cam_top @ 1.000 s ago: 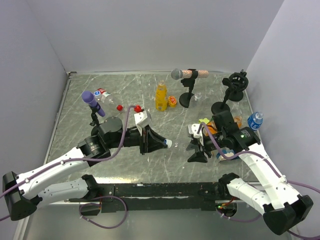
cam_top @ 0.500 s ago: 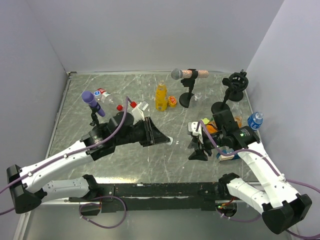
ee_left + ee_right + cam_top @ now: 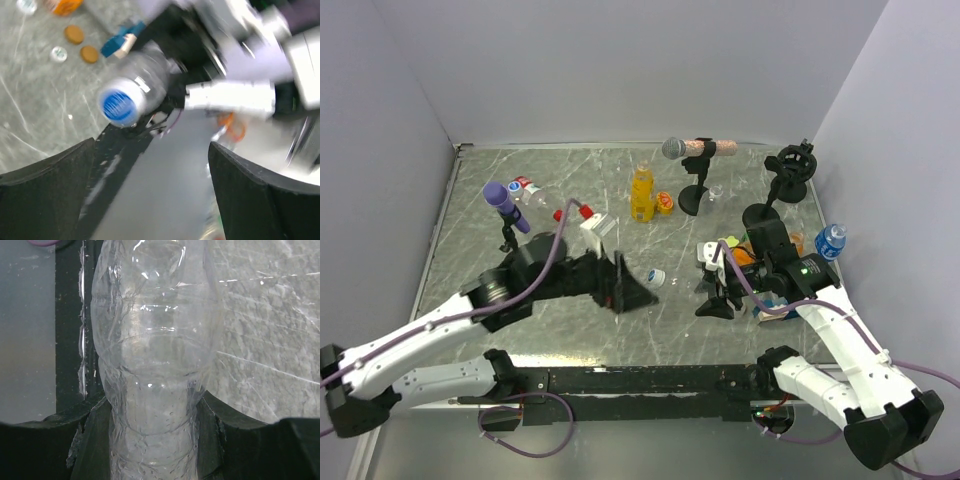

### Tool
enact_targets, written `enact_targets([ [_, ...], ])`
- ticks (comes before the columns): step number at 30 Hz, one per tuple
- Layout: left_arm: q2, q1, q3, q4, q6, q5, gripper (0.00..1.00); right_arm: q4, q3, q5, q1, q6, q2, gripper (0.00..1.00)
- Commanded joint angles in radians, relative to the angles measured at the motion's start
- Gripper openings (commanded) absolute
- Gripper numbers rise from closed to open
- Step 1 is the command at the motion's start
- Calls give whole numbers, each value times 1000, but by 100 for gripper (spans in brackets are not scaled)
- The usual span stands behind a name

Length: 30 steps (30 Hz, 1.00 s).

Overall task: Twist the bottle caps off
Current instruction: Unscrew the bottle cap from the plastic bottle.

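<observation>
A clear bottle [image 3: 152, 345] lies level above the table, and my right gripper [image 3: 713, 292] [image 3: 155, 440] is shut on its body. A blue-topped cap [image 3: 655, 277] [image 3: 119, 101] sits at the bottle's left end, facing my left gripper. My left gripper [image 3: 638, 292] [image 3: 152, 200] hangs just left of that cap, open, with nothing between its fingers [image 3: 45, 192]. Whether the cap is loose on the neck I cannot tell. Two red caps [image 3: 560, 214] lie on the table behind the left arm.
A yellow-orange bottle [image 3: 641, 193] stands at the back centre. A blue-labelled bottle [image 3: 831, 241] stands by the right wall, and a clear red-labelled bottle [image 3: 525, 190] lies back left. Microphones on stands [image 3: 695, 150] [image 3: 505, 205] and a black stand [image 3: 790, 170] crowd the back. Two brown discs [image 3: 74, 34] lie nearby.
My left gripper was shut on the blue cap; it has opened. The right gripper and bottle have stayed put.
</observation>
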Motion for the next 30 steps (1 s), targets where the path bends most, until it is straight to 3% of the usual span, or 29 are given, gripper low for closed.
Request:
enact_targets([
  [1,-167,-9,-77,108,499,199,97,31,8,-24,-5,-10,-2,26],
  [6,-294,-7,-226,192,952,258,97,9,10,-51,-7,-51,-3,26],
  [11,-177,-7,-156,190,1139,264,97,-2,-13,-77,-7,-94,-21,27],
  [14,-71,-7,-91,176,1182,295,99,1,-30,-99,-7,-110,-25,27],
  [19,-28,-7,-129,327,1155,278,95,-14,-22,-105,-7,-122,-20,27],
  [24,-20,-7,-136,369,1120,286,79,-11,-27,-113,-10,-125,-18,27],
  [30,-29,-7,-154,377,1094,277,65,-18,-15,-119,-8,-130,-2,27],
])
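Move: The plastic bottle's white cap is just beyond my open left fingertips: about 3 cm ahead, 2 cm to the right and 1 cm lower. The orange bottle stands roughly 25 cm ahead of my left hand, about in line with it and some 10 cm lower. A small loose cap lies on the table, 8 cm ahead, 17 cm to the right and 20 cm below. From my right hand, the white cap is 9 cm left, 2 cm ahead and 4 cm lower. I rewind my left wrist for another twist, rolling it about 65 degrees clockwise as seen looking along my fingers. Meanwhile the open hand backs off some 4 cm to the left and back from the bottle, then comes in again forward and right, dipping and rising slightly, until my fingertips, partly closing, straddle the cap. My right hand keeps its grip on the bottle, easing about 1 cm back and swinging slightly counter-clockwise. ##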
